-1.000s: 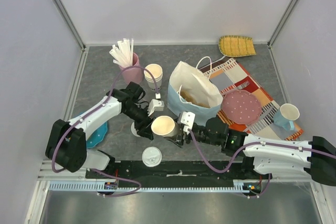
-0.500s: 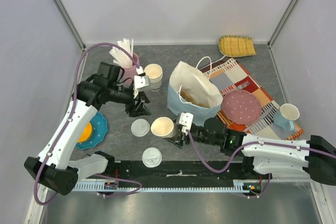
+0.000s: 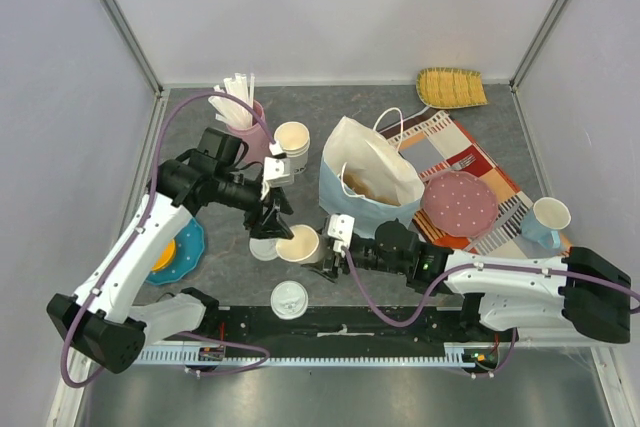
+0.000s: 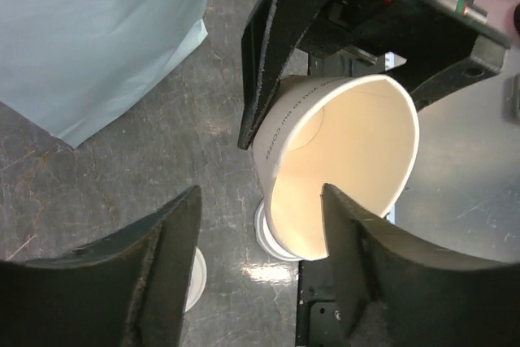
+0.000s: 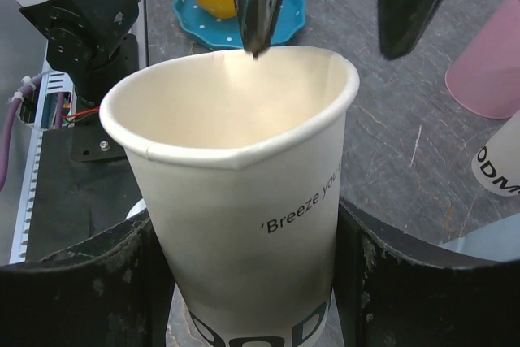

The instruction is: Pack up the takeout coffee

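My right gripper [image 3: 318, 251] [image 5: 244, 282] is shut on the lower body of a lidless white paper cup [image 3: 298, 244] [image 5: 244, 193], whose rim is squeezed slightly out of round. My left gripper [image 3: 272, 223] [image 4: 260, 201] is closing on the cup [image 4: 341, 144], with the rim between its fingers. No capped takeout coffee is in view. A loose white lid [image 3: 262, 249] [image 4: 272, 241] lies on the table right beside the cup, partly hidden by it. A second lid [image 3: 288, 299] lies near the front edge.
An open paper bag [image 3: 365, 182] [image 4: 89, 30] stands just behind the cup. Farther back are stacked cups [image 3: 292, 142] and a pink straw holder [image 3: 245, 122]. A blue plate [image 3: 187, 247] with an orange bowl lies left; a pink plate [image 3: 458, 199] and a mug [image 3: 548, 219] sit right.
The left arm went back toward the cup stack, leaving a lid on the table, then came forward over the cup with its jaws closing. The right gripper shifted the cup slightly left.
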{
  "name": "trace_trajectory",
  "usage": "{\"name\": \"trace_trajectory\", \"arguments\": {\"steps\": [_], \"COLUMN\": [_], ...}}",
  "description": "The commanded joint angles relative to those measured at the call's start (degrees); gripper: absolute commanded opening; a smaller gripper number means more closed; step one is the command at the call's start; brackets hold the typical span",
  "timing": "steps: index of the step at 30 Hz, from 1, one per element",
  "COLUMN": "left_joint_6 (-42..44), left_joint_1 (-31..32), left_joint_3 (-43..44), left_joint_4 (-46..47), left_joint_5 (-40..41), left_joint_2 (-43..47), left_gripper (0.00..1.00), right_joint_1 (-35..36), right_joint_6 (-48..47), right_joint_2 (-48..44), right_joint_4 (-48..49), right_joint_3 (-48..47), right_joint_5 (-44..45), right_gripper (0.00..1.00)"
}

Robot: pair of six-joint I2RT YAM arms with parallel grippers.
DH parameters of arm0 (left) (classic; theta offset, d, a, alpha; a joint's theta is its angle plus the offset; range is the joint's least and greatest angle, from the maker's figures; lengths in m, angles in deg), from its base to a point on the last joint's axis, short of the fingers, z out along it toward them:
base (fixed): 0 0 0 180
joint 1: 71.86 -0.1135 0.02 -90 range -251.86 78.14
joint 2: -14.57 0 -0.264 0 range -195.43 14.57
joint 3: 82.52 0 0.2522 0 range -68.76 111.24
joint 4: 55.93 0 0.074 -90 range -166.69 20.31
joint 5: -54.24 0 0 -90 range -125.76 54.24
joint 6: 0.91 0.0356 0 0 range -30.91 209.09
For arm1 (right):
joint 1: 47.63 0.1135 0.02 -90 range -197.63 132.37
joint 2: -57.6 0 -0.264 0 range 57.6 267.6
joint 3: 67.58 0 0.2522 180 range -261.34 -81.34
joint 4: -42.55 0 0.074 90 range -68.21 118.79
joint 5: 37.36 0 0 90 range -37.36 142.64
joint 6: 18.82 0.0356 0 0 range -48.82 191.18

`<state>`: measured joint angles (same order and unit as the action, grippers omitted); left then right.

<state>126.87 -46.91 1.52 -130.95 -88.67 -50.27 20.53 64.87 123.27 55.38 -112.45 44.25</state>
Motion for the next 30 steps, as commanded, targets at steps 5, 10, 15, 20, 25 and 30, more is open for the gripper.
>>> {"name": "trace_trajectory", "arguments": {"steps": [5,10,15,20,25,30], "left_joint_6": [-3.2,-8.4,-17.0,-24.8,-37.2,-41.8], "left_joint_1": [2.3,2.3,2.3,3.1,4.1,8.2], "left_joint_3": [-1.7,-2.5,-4.6,-5.3,-8.5,-9.8], "left_joint_4": [2.5,4.9,10.8,12.6,16.1,18.1], "left_joint_5": [-0.1,5.5,23.4,26.9,30.6,35.3], "left_joint_2": [-0.1,-0.4,-0.6,-2.3,-4.4,-7.1], "left_gripper": [0.05,0.02,0.02,0.02,0.02,0.02], "right_joint_1": [0.2,0.2,0.2,0.8,2.1,2.2], "right_joint_6": [-0.3,0.6,3.2,5.1,8.3,18.8], "right_joint_2": [2.4,2.2,-2.4,-9.5,-10.0,-2.5], "right_joint_4": [6.8,5.5,-7.5,-20.4,-22.7,-26.5], "right_joint_3": [-3.1,-3.3,-4.3,-6.1,-9.0,-17.1], "right_joint_5": [-2.3,1.2,7.5,14.0,20.4,31.3], "right_gripper": [0.72,0.92,0.98,0.98,0.98,0.96]}}
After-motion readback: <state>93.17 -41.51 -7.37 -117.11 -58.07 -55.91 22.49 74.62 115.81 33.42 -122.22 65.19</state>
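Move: The cup is held mouth up in the right fingers, its middle practically at that hand's point. From the open left fingers astride its rim, the cup's middle lies roughly 3 cm back, 3 cm right and 5 cm down. One lid lies about 6 cm back and 6 cm left of the left hand, another some 17 cm straight back, both around 20 cm below; the paper bag is about 9 cm ahead, 19 cm right and 12 cm down. Down about 9 cm and forward some 5 goes the left hand, after first shutting its fingers on the cup's rim, one inside and one outside; it turns roughly 35 degrees counter-clockwise as it carries the cup towards the table. The right fingers open wide and let go once the rim is pinched, then that hand backs off to the right and up, about 4 cm each, drifting forward and turning clockwise. ##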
